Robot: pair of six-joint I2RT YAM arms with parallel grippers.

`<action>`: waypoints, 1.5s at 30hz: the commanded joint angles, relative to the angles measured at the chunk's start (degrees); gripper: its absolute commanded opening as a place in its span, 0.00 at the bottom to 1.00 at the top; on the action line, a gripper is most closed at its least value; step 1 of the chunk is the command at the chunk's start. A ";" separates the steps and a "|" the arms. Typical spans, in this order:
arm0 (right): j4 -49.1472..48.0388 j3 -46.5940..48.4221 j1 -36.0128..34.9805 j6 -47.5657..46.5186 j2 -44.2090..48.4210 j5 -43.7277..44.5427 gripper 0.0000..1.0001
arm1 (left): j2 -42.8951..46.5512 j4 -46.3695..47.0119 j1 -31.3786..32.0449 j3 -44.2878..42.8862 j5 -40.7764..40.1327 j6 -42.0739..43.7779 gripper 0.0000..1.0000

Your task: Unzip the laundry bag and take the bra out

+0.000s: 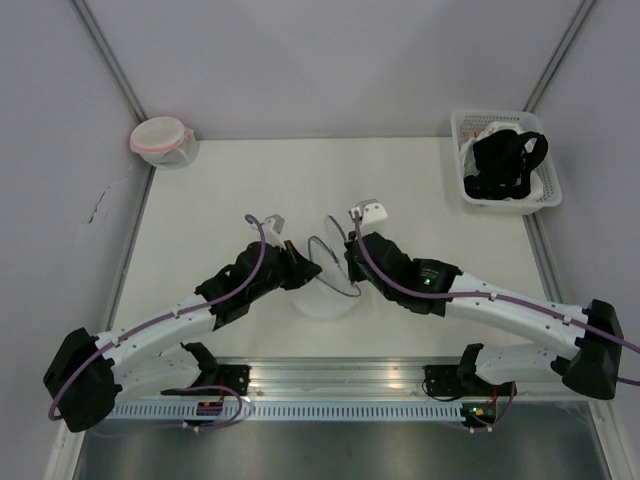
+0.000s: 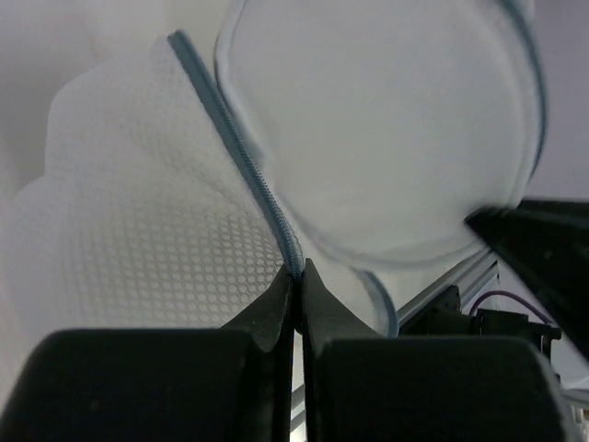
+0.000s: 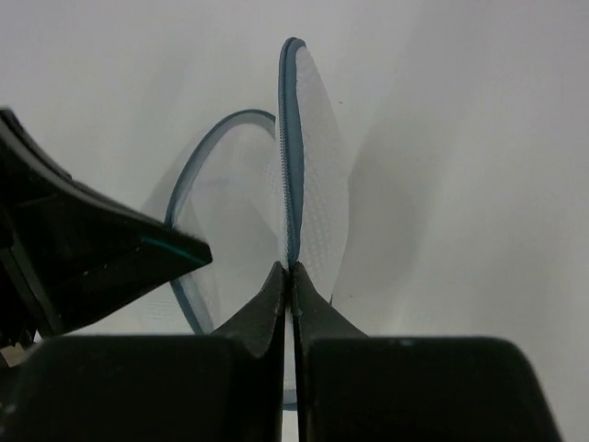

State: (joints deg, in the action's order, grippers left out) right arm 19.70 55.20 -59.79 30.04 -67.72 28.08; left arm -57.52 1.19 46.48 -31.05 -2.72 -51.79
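The laundry bag (image 1: pixel 326 292), white mesh with a grey-blue rim, sits at mid-table between my two arms, its round flap standing up. My left gripper (image 1: pixel 301 268) is shut on the blue zip rim (image 2: pixel 267 198), with mesh (image 2: pixel 138 230) to its left. My right gripper (image 1: pixel 347 262) is shut on the rim's opposite edge (image 3: pixel 290 138). In the wrist views both pairs of jaws pinch the rim at their tips: the left gripper (image 2: pixel 297 273) and the right gripper (image 3: pixel 288 268). The black bra (image 1: pixel 510 160) lies in the white basket at the back right. No dark fabric shows through the mesh.
The white slotted basket (image 1: pixel 468 190) stands at the back right corner. A round white pouch with a pink rim (image 1: pixel 160 140) lies at the back left corner. Grey walls bound the table on three sides. An aluminium rail (image 1: pixel 330 372) runs along the near edge.
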 commanded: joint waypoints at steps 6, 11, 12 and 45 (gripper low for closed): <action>11.58 8.61 -9.64 -10.96 -8.65 21.75 0.00 | -9.36 14.54 -0.07 -4.99 -2.02 1.87 0.44; 11.50 7.38 -10.08 -13.51 -7.43 27.99 0.01 | -7.98 14.54 -0.07 -2.01 -4.04 -1.47 0.82; 11.50 7.20 -10.08 -13.95 -7.34 28.87 0.00 | -7.01 14.28 -0.07 -0.69 -5.35 -1.82 0.91; 9.22 8.00 -17.99 -27.94 -15.08 13.25 0.55 | 39.58 -19.65 -0.07 6.61 -16.53 -7.89 1.00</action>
State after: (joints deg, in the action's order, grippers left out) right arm 31.40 63.11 -76.20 1.89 -85.56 49.63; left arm -18.98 -17.28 46.48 -24.67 -18.09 -57.82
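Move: The laundry bag already hangs pinched between both hands, its middle about 3 cm to the right of the left hand, 2 cm back and 6 cm below. The bare table spot it goes to lies some 5 cm ahead, 5 cm right and 13 cm below the left hand. From the right hand that spot is roughly 3 cm ahead, 3 cm left and 19 cm down, the bag's middle 4 cm back, 5 cm left and 12 cm below. The laundry bag is first let go by the left hand, which carries on about 4 cm forward and right, opens wide, then pulls away left, back and up. The right hand keeps its pinch, rolling left side down by nearly 50 degrees as it swings some 10 cm right, forward and up, then sweeps back left, down and back, opening about halfway to release the bag. ##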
